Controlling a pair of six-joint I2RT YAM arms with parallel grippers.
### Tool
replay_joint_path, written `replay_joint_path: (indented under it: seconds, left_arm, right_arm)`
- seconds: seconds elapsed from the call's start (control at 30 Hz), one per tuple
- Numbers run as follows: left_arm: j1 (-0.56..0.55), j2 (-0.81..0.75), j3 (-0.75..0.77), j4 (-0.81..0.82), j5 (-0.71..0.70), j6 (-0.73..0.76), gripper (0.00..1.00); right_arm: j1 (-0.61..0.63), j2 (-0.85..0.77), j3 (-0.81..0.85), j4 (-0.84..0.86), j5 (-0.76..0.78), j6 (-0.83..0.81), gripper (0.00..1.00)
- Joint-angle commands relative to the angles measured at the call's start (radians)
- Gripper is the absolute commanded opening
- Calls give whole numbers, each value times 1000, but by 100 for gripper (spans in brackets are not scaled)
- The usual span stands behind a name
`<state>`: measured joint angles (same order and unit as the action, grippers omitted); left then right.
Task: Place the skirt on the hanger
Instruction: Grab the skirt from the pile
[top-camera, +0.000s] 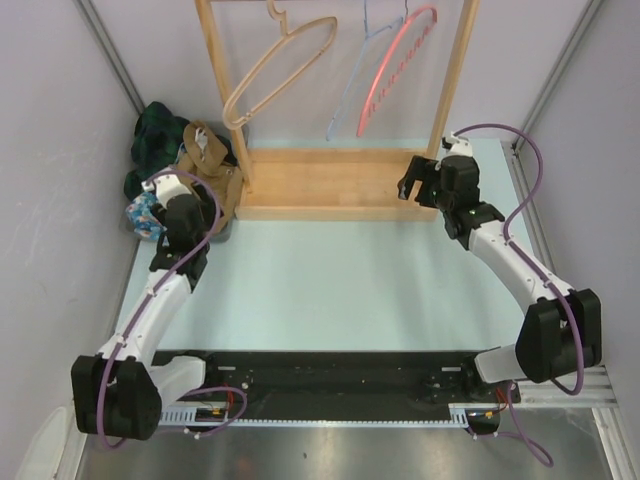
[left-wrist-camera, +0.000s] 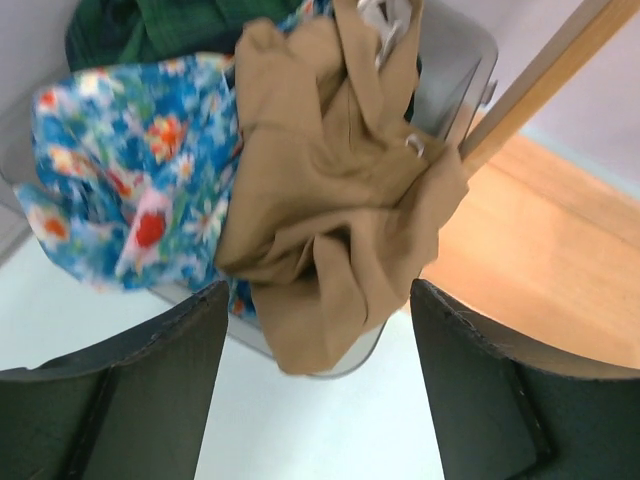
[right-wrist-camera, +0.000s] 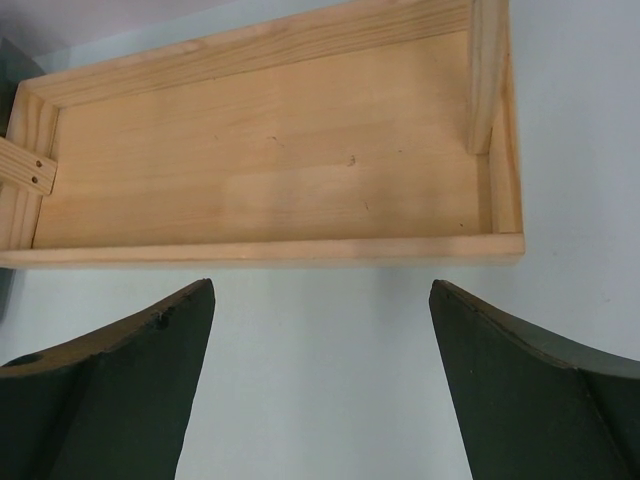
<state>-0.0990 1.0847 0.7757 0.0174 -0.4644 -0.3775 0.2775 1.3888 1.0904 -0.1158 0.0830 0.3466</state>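
Observation:
The tan skirt (left-wrist-camera: 330, 190) lies crumpled on a pile of clothes in a grey bin (left-wrist-camera: 455, 70) at the far left, one fold hanging over the bin's near rim. In the top view the skirt (top-camera: 212, 160) sits beside the rack's left post. My left gripper (left-wrist-camera: 320, 290) hovers open just in front of that hanging fold, with nothing between its fingers; from above, the left gripper (top-camera: 212, 214) is at the bin's near side. A tan hanger (top-camera: 280, 70) hangs on the wooden rack. My right gripper (right-wrist-camera: 321, 290) is open and empty over the table, in front of the rack's base.
A blue floral garment (left-wrist-camera: 120, 170) and a dark green one (left-wrist-camera: 150, 25) share the bin. The rack's wooden base tray (right-wrist-camera: 270, 160) and its posts (top-camera: 225, 90) stand at the back. A thin blue hanger (top-camera: 352, 85) and a red hanger (top-camera: 395, 70) hang to the right.

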Motion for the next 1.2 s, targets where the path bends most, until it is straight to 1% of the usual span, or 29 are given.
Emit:
replay_joint_path:
  seconds: [0.0, 0.1, 0.13, 0.23, 0.4, 0.5, 0.57, 0.6, 0.67, 0.7, 0.77, 0.8, 0.83, 0.9, 0.93, 1.0, 1.03, 1.13, 1.17]
  left_arm:
    - [-42, 10, -64, 61, -31, -70, 78]
    - [-50, 66, -78, 55, -54, -142, 80]
    - [-50, 101, -79, 76, -54, -161, 80]
    - [-50, 177, -58, 122, -46, -172, 81]
    - [-39, 280, -12, 156, -79, -190, 83]
    - [-25, 343, 20, 154, -88, -193, 82]
    - [-18, 359, 31, 168, -83, -187, 79]
    - [-12, 365, 34, 171, -83, -182, 73]
    - [-7, 366, 46, 177, -76, -169, 63]
    - [-4, 366, 51, 176, -71, -161, 45]
    - [-2, 359, 68, 162, -71, -147, 26]
    - [-2, 339, 73, 147, -69, -146, 11]
    - [-2, 322, 74, 141, -66, -141, 2]
    - [-7, 262, 71, 131, -56, -132, 0]
    - [-10, 185, 57, 134, -48, -112, 0]
    - [-21, 112, 45, 116, -40, -104, 0]
    - [-22, 40, 34, 105, -30, -103, 0]
    - [-39, -73, -10, 78, 4, -98, 0]
    - [-44, -154, -24, 79, 18, -95, 0]
  right_arm:
    - [6, 42, 75, -8, -34, -9, 93]
    - [15, 65, 85, -12, -42, -6, 92]
    - [17, 67, 83, -12, -46, -5, 92]
    - [25, 69, 80, -15, -49, -9, 92]
    - [25, 62, 71, -24, -43, -17, 92]
    - [26, 62, 71, -25, -35, -20, 92]
    - [25, 62, 72, -24, -32, -21, 92]
    - [25, 64, 72, -24, -29, -21, 92]
    - [23, 70, 75, -24, -26, -23, 92]
    - [23, 70, 75, -24, -22, -23, 92]
    - [23, 79, 80, -24, -16, -21, 92]
    - [25, 84, 85, -25, -11, -23, 92]
    - [23, 88, 86, -25, -11, -21, 92]
    - [22, 95, 94, -24, -8, -18, 92]
    - [22, 101, 97, -27, -9, -17, 92]
    - [23, 105, 106, -28, -9, -14, 91]
    - [23, 105, 108, -28, -11, -12, 91]
    - [23, 108, 112, -24, -15, -5, 91]
    - [25, 108, 114, -24, -17, -1, 91]
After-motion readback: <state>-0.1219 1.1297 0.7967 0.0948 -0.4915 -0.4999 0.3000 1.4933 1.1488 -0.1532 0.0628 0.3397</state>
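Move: The tan skirt lies in the bin with its middle roughly 9 cm ahead of the open left hand, 3 cm to its right and 13 cm below. The floral cloth is about 3 cm ahead and 7 cm left, the green cloth some 14 cm ahead and 6 cm left, both similarly low; the rack's left post foot is about 6 cm ahead and 13 cm right. From the right hand, the skirt lies some 42 cm left and 4 cm ahead. The tan skirt's near part is what the left hand sinks to, going down about 11 cm and then a little forward, fingers open and tipping some 10 degrees downward. The fingers shut on a fold and pinch it, then the hand pulls up quickly about 12 cm and slightly back, tips levelling out. The open right hand eases a few centimetres down and left. ##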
